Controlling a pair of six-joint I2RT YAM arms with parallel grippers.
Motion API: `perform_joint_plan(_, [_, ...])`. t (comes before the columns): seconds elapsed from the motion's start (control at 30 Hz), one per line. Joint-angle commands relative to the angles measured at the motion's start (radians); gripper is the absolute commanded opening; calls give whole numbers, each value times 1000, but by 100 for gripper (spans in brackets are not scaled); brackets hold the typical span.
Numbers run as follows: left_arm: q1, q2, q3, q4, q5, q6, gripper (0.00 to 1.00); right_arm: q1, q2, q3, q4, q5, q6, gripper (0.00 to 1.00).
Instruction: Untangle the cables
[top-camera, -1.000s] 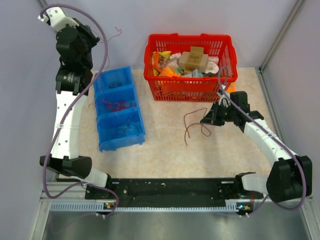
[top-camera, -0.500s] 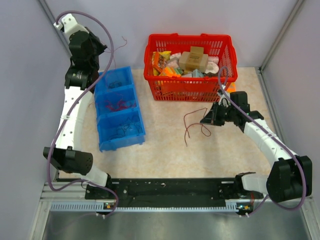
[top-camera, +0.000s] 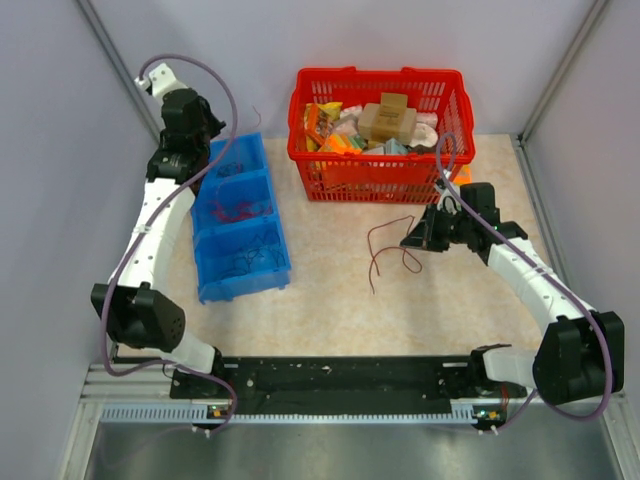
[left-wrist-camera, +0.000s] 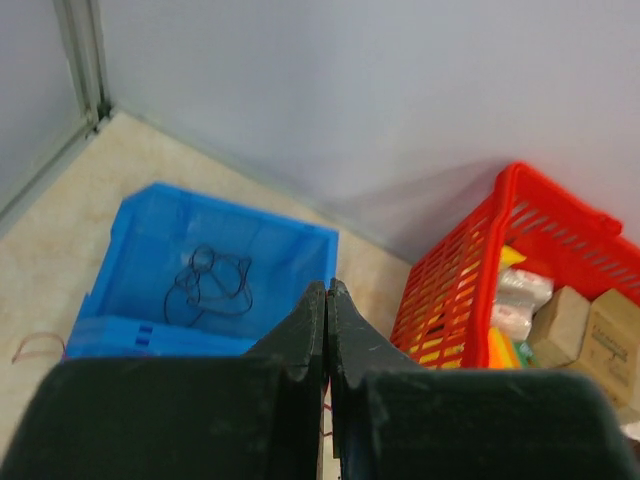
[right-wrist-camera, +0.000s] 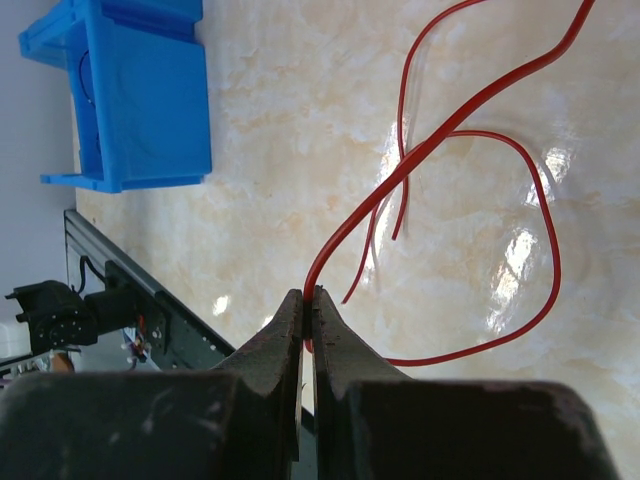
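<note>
A red cable (top-camera: 385, 245) lies in loose loops on the table below the basket. My right gripper (top-camera: 408, 243) is shut on one strand of it; the wrist view shows the red cable (right-wrist-camera: 332, 254) running up out of the closed tips of the right gripper (right-wrist-camera: 308, 295). My left gripper (top-camera: 218, 128) hangs over the far end of the blue bin, shut, with a very thin dark-red cable (top-camera: 256, 113) trailing to its right. In the left wrist view a sliver of red (left-wrist-camera: 326, 404) shows between the closed fingers of the left gripper (left-wrist-camera: 327, 290).
A blue three-compartment bin (top-camera: 268, 232) holds dark loops at the far end (left-wrist-camera: 210, 285), red wires in the middle (top-camera: 235, 210) and dark ones at the near end. A red basket (top-camera: 380, 178) full of packets stands at the back.
My left arm has swung right and down from the back-left corner toward the bin's far end, carrying the thin cable along. The right arm and its red cable have not moved.
</note>
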Motion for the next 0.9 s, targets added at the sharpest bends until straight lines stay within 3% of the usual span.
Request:
perform_joint_plan(0.0, [8,-73,-129,-4,-33,-109,0,3,4,46,33,-9,-15,0])
perform_joint_plan(0.13, [29,-73,-201,-166,-117,-297,0,3,9,49,33,-19,-13,0])
perform_joint_plan(0.33, [105,-49,-322,-222,-6,-437,0,4,6,46,33,-30,-15,0])
perform_joint_plan(0.37, [106,-37,-319,-231,16,-433,3,3,6,44,33,-32,-15,0])
perform_joint_plan(0.4, [108,-24,-312,-242,42,-422,14,3,8,43,33,-36,-12,0])
perform_joint_plan(0.5, [105,-3,-263,-347,100,-433,33,3,9,44,33,-45,-12,0])
perform_joint_plan(0.63, [105,-44,-310,-355,91,-465,71,3,12,44,36,-58,-15,0])
perform_joint_plan(0.7, [105,-61,-296,-366,105,-445,85,3,12,46,40,-70,-12,0])
perform_joint_plan(0.77, [96,-72,-273,-380,119,-419,85,3,12,52,41,-79,-9,0])
perform_joint_plan(0.87, [48,-98,-258,-354,158,-349,74,4,12,64,44,-98,2,0])
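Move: The left gripper hangs a red cable high over the blue box. Its goal, the middle compartment with the other red cables, lies about 36 cm below, some 4 cm back and 3 cm to the left. At much the same depth, the far compartment is about 11 cm ahead and 7 cm left, the near one about 20 cm back and 2 cm right. From the right gripper, the middle compartment lies roughly 17 cm ahead, 40 cm left and 12 cm below. Bring the left gripper down about 20 cm and back some 7 cm towards the middle compartment, tipping the fingers down some 30 degrees and letting the hand's left side drop. Bow out a little to the left, then swing back right; as the descent slows, open the fingers wide above the compartment and let go of the red cable. ##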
